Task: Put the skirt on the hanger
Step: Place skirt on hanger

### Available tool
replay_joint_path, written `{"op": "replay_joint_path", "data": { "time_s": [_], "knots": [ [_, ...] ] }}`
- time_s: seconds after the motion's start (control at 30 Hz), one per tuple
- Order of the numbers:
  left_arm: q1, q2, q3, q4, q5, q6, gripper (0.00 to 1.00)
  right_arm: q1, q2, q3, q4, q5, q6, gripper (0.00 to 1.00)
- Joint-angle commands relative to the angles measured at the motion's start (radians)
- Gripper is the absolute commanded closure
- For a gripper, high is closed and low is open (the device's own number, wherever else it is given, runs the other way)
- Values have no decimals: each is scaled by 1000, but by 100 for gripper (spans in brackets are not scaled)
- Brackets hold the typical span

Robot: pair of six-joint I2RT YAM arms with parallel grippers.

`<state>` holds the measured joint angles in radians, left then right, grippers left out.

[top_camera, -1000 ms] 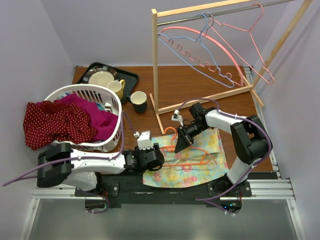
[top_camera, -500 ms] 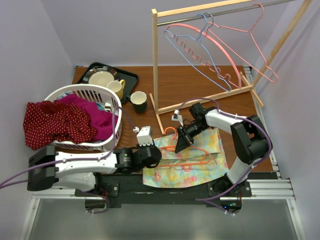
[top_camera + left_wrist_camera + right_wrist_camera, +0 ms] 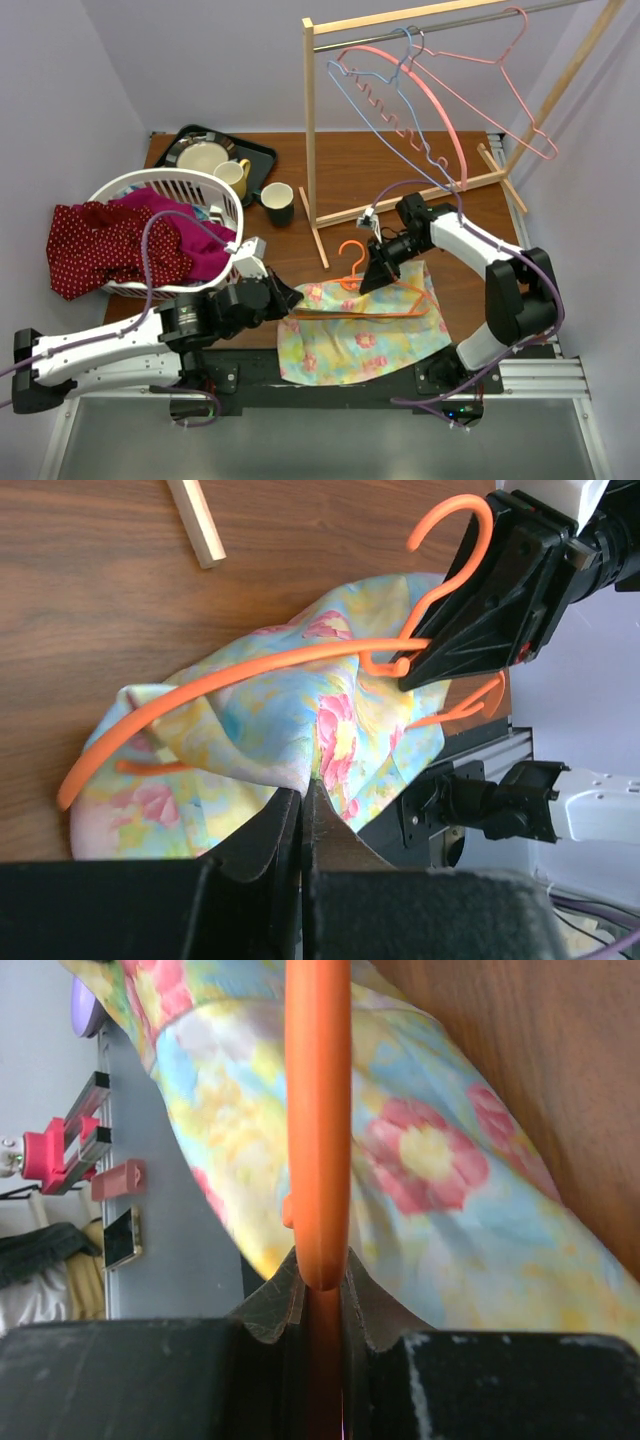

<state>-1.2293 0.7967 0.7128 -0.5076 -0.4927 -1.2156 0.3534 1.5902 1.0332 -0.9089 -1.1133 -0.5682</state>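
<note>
The floral skirt (image 3: 365,342) lies at the table's near edge, with its left part lifted. An orange hanger (image 3: 351,258) rests across its top, hook pointing away from me. My left gripper (image 3: 291,301) is shut on the skirt's edge; in the left wrist view the cloth (image 3: 300,730) runs into the closed fingertips of that gripper (image 3: 303,792), below the hanger's arm (image 3: 250,665). My right gripper (image 3: 376,274) is shut on the hanger near its neck. The right wrist view shows the orange bar (image 3: 318,1110) clamped in the right gripper (image 3: 318,1272), over the skirt (image 3: 430,1160).
A white laundry basket (image 3: 236,214) with red and magenta clothes stands at the left. Behind it are two mugs (image 3: 277,203) and a black tray (image 3: 262,153) with a plate. A wooden rack (image 3: 311,130) at the back carries pink and blue hangers (image 3: 420,95).
My left gripper has shut on the skirt's edge and risen, lifting that side. My right gripper has raised the orange hanger slightly.
</note>
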Motion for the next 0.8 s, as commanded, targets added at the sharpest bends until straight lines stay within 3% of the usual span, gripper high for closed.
{"op": "replay_joint_path", "data": {
  "time_s": [0.0, 0.13, 0.27, 0.53, 0.57, 0.63, 0.7, 0.77],
  "knots": [
    [8, -105, 25, -132, 2, -47, 100, -21, -59, 4, -4, 41, -41, 100],
    [8, -204, 39, -274, -29, -99, 100, -21, -85, -10, 28, 76, -18, 100],
    [8, -221, -1, -316, -14, -153, 100, -19, -78, -16, 53, 107, 7, 100],
    [8, -171, -121, -307, -50, -219, 82, 4, 33, 5, 70, 151, 37, 100],
    [8, -160, -119, -304, -55, -197, 80, 5, 51, 8, 70, 152, 37, 100],
    [8, -102, -60, -345, -79, -130, 62, 4, 63, 11, 73, 156, 42, 100],
    [5, -32, 64, -350, -90, 35, 48, 6, 68, 11, 73, 158, 44, 100],
    [-1, 22, 210, -350, -96, 217, 41, 6, 70, 11, 74, 156, 44, 100]
  ]
}}
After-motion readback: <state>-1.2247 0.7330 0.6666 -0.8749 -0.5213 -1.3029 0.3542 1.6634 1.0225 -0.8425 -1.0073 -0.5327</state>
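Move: The left hand holds the skirt's edge high, with the orange hanger's left end about 2 cm ahead, 2 cm to its left and 9 cm below. The hanger's hook is some 13 cm ahead and 15 cm right of this hand, 8 cm lower; the rack's foot is 7 cm ahead, 7 cm right, 16 cm down. From the right hand, which grips the hanger, that left end lies about 21 cm left, 1 cm ahead and 2 cm lower. Left hand draws the skirt edge about 7 cm left, then sinks, opening, while the right lowers the hanger. ##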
